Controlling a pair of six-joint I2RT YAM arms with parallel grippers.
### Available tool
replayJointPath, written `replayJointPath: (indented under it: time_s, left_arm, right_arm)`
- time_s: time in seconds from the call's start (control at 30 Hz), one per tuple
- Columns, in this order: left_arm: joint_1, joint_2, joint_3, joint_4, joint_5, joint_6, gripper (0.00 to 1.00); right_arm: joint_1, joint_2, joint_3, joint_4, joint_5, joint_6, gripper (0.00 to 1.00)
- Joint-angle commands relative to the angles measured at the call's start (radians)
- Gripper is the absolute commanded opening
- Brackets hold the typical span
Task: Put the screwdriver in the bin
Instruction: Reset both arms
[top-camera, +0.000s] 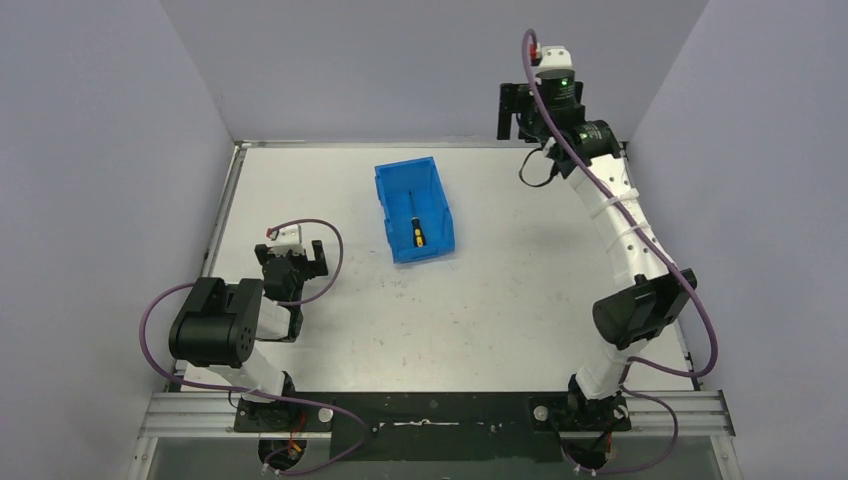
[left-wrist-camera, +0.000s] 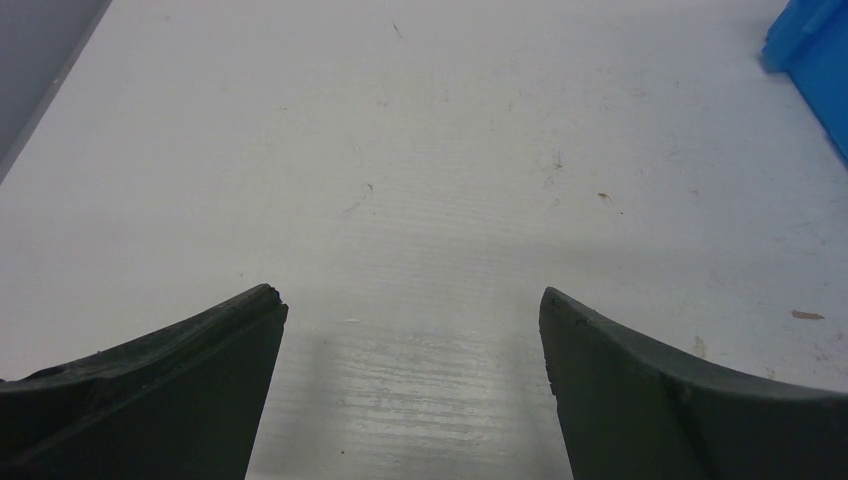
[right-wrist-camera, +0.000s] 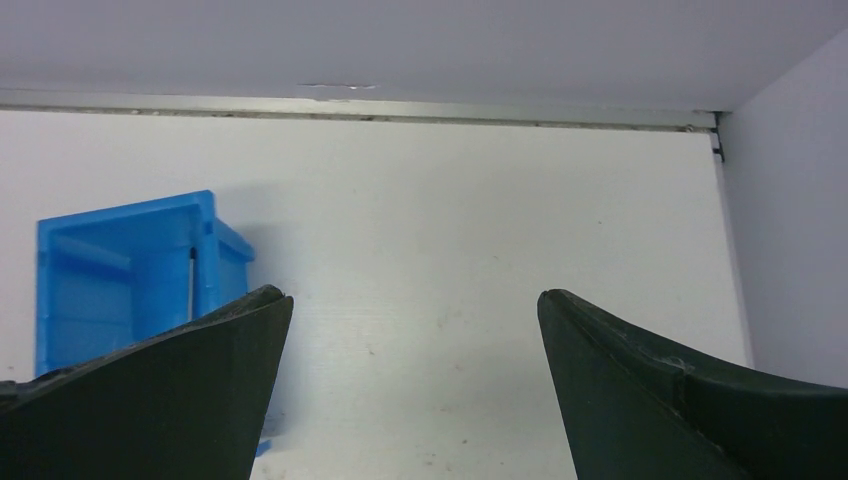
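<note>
The blue bin (top-camera: 392, 215) stands on the white table, a little back of centre. Inside it lies the screwdriver (top-camera: 417, 229), yellow-and-black handle toward the near end, thin shaft pointing away. My right gripper (top-camera: 518, 124) hangs open high at the back right, well clear of the bin. In the right wrist view the gripper (right-wrist-camera: 413, 300) has nothing between its fingers; the bin (right-wrist-camera: 110, 290) sits at the left, and the screwdriver's shaft (right-wrist-camera: 190, 282) shows inside it. My left gripper (top-camera: 303, 262) rests open near the left side. Its wrist view shows the gripper (left-wrist-camera: 413, 300) over bare table, a corner of the bin (left-wrist-camera: 815, 50) at top right.
Grey walls close in the table on the left, back and right. A metal rail (right-wrist-camera: 400, 108) runs along the table's far edge. The right arm's elbow (top-camera: 640, 305) stands over the near right part of the table.
</note>
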Motion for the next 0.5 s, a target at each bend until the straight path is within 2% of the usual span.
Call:
replayJointPath:
  time_s: [0.0, 0.27, 0.47]
  left_arm:
    - [-0.002, -0.004, 0.018, 0.053, 0.003, 0.007, 0.97]
    - [-0.002, -0.005, 0.018, 0.054, 0.003, 0.006, 0.97]
    - [-0.002, -0.005, 0.018, 0.053, 0.003, 0.007, 0.97]
  right_arm:
    - [-0.122, -0.065, -0.048, -0.001, -0.138, -0.041, 1.0]
    - [-0.322, -0.065, -0.111, 0.023, -0.274, -0.068, 1.0]
    - [-0.345, -0.032, -0.103, 0.01, -0.265, -0.057, 1.0]
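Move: The screwdriver already lies in the blue bin, roughly 21 cm to the right hand's left, about 2 cm back of it and some 35 cm below. The bin's middle is also about 21 cm to the left, level with the hand front to back and around 32 cm down. From the resting left hand the screwdriver lies about 8 cm ahead, 27 cm to the right and 6 cm below. Swing the empty right gripper on to the right, away from the bin and back to its own side, about 13 cm high over bare table, slowing towards the end. Let it sink some 4 cm on the way, tipping the fingers a little further down and turning slightly clockwise. Keep them wide open and touch nothing. ##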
